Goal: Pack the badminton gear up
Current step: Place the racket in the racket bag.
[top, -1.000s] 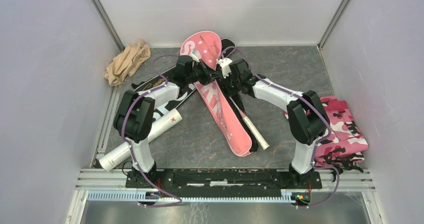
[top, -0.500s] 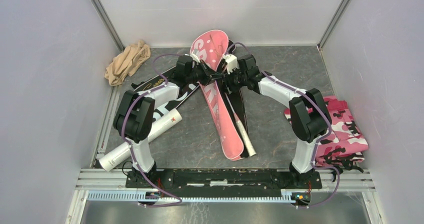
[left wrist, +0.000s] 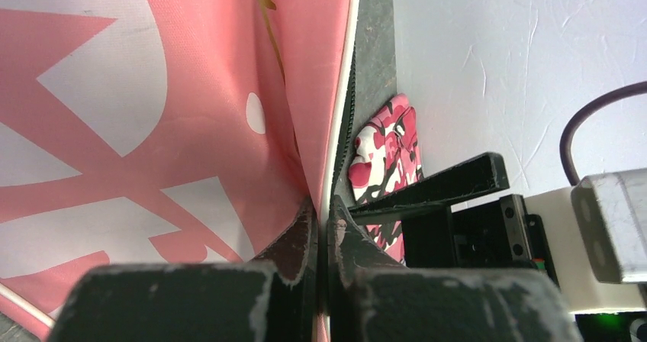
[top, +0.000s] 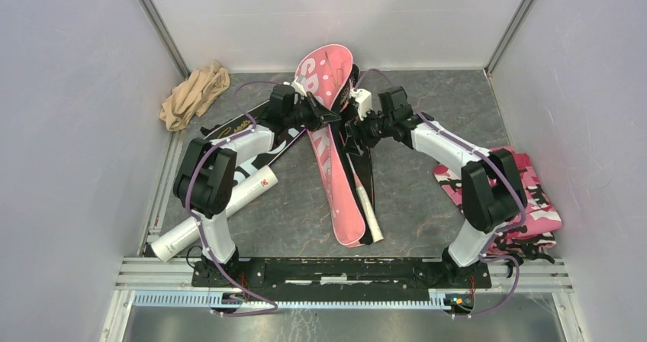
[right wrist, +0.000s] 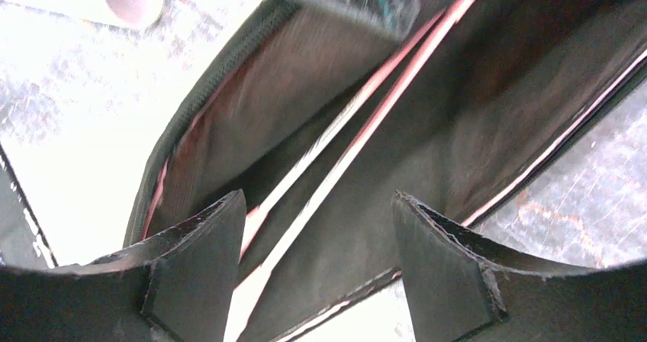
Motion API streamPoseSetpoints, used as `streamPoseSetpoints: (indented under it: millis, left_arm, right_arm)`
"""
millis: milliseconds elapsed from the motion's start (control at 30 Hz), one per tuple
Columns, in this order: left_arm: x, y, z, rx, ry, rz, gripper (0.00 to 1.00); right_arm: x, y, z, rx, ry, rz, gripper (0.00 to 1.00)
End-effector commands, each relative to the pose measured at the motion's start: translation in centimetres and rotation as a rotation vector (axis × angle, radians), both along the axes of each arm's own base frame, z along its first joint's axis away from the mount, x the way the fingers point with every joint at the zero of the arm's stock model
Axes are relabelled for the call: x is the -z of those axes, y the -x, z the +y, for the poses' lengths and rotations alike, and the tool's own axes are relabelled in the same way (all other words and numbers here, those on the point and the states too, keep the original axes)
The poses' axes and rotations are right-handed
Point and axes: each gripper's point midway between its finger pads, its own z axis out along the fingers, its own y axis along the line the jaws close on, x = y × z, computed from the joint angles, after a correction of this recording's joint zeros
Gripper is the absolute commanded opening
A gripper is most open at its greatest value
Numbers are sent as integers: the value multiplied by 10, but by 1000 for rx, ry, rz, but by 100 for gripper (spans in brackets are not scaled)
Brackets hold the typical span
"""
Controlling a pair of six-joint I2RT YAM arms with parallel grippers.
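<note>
The pink racket bag [top: 336,166] lettered SPORT lies down the middle, its head lifted at the back. My left gripper [top: 324,118] is shut on the pink bag's [left wrist: 152,113] white-piped edge, pinched at my left gripper [left wrist: 323,208]. My right gripper [top: 352,128] stands open just right of that edge, holding nothing. In the right wrist view my right gripper [right wrist: 317,212] hovers over the bag's dark open inside, where thin pink racket shafts [right wrist: 366,128] run. A white racket handle [top: 368,208] sticks out at the bag's near end. A black bag [top: 252,140] and the white tube [top: 217,212] lie under my left arm.
A beige cloth [top: 194,94] is bunched at the back left corner. A pink camouflage cloth [top: 526,197] lies by my right arm near the right wall, and also shows in the left wrist view as the camouflage cloth [left wrist: 385,147]. Walls close in three sides.
My right gripper has opened and drawn back to the right. The pink bag and the racket handle have swung left at the near end, with the bag's head swung to the right.
</note>
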Motion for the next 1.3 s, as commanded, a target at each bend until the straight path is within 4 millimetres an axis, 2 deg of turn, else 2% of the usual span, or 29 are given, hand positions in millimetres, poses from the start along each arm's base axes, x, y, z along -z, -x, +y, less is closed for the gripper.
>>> streamPoseSetpoints:
  millis: [0,133,367,633,800,933,1033,1167,1267]
  left_arm:
    - [-45,-8,-13,60,57,-153,2]
    - [-47,-8,-13,62,56,-166,2]
    - [-50,-7,-15,78,71,-182,2]
    - [-52,-4,-17,99,83,-198,2]
    - [-54,-3,-19,113,97,-202,2]
    - [-55,-2,-19,115,99,-205,2]
    - [-57,-1,-18,115,99,-211,2]
    - [-55,-1,-18,121,96,-209,2]
    - [-51,-2,-20,127,97,-200,2]
  right_arm:
    - [-12,16,-16,-33,-46,-19,75]
    - [-12,24,-27,-9,-105,3,75]
    - [-9,38,-24,-13,-169,44,74]
    - [19,48,-19,-39,-179,141,71]
    - [32,52,-7,-53,-202,203,71]
    - [42,54,3,-65,-204,242,66]
    - [48,58,7,-74,-222,279,56]
    - [49,57,13,-73,-247,297,31]
    - [46,55,16,-60,-257,304,17]
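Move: The right hand is open and empty. The nearer racket shaft, where the fingers will close, lies about 6 cm back, level left-right and some 6 cm below it; that racket's handle is about 21 cm back, 4 cm right and 7 cm below. The bag's dark right-hand edge runs about 6 cm right and 4 cm back, 7 cm below. From the left hand, already pinching the pink bag cover's edge, the shaft spot is roughly 11 cm back, 5 cm right and 10 cm below. The right fingers close around one racket shaft inside the open bag, from wide open to about a quarter. To get there the hand first swings back and right, each about 4 cm, then comes back left while sinking and easing farther back, for some 6 cm down overall, the fingers tipping nearly 20 degrees steeper. The left hand keeps its pinch on the pink cover's edge, holding the bag open. ##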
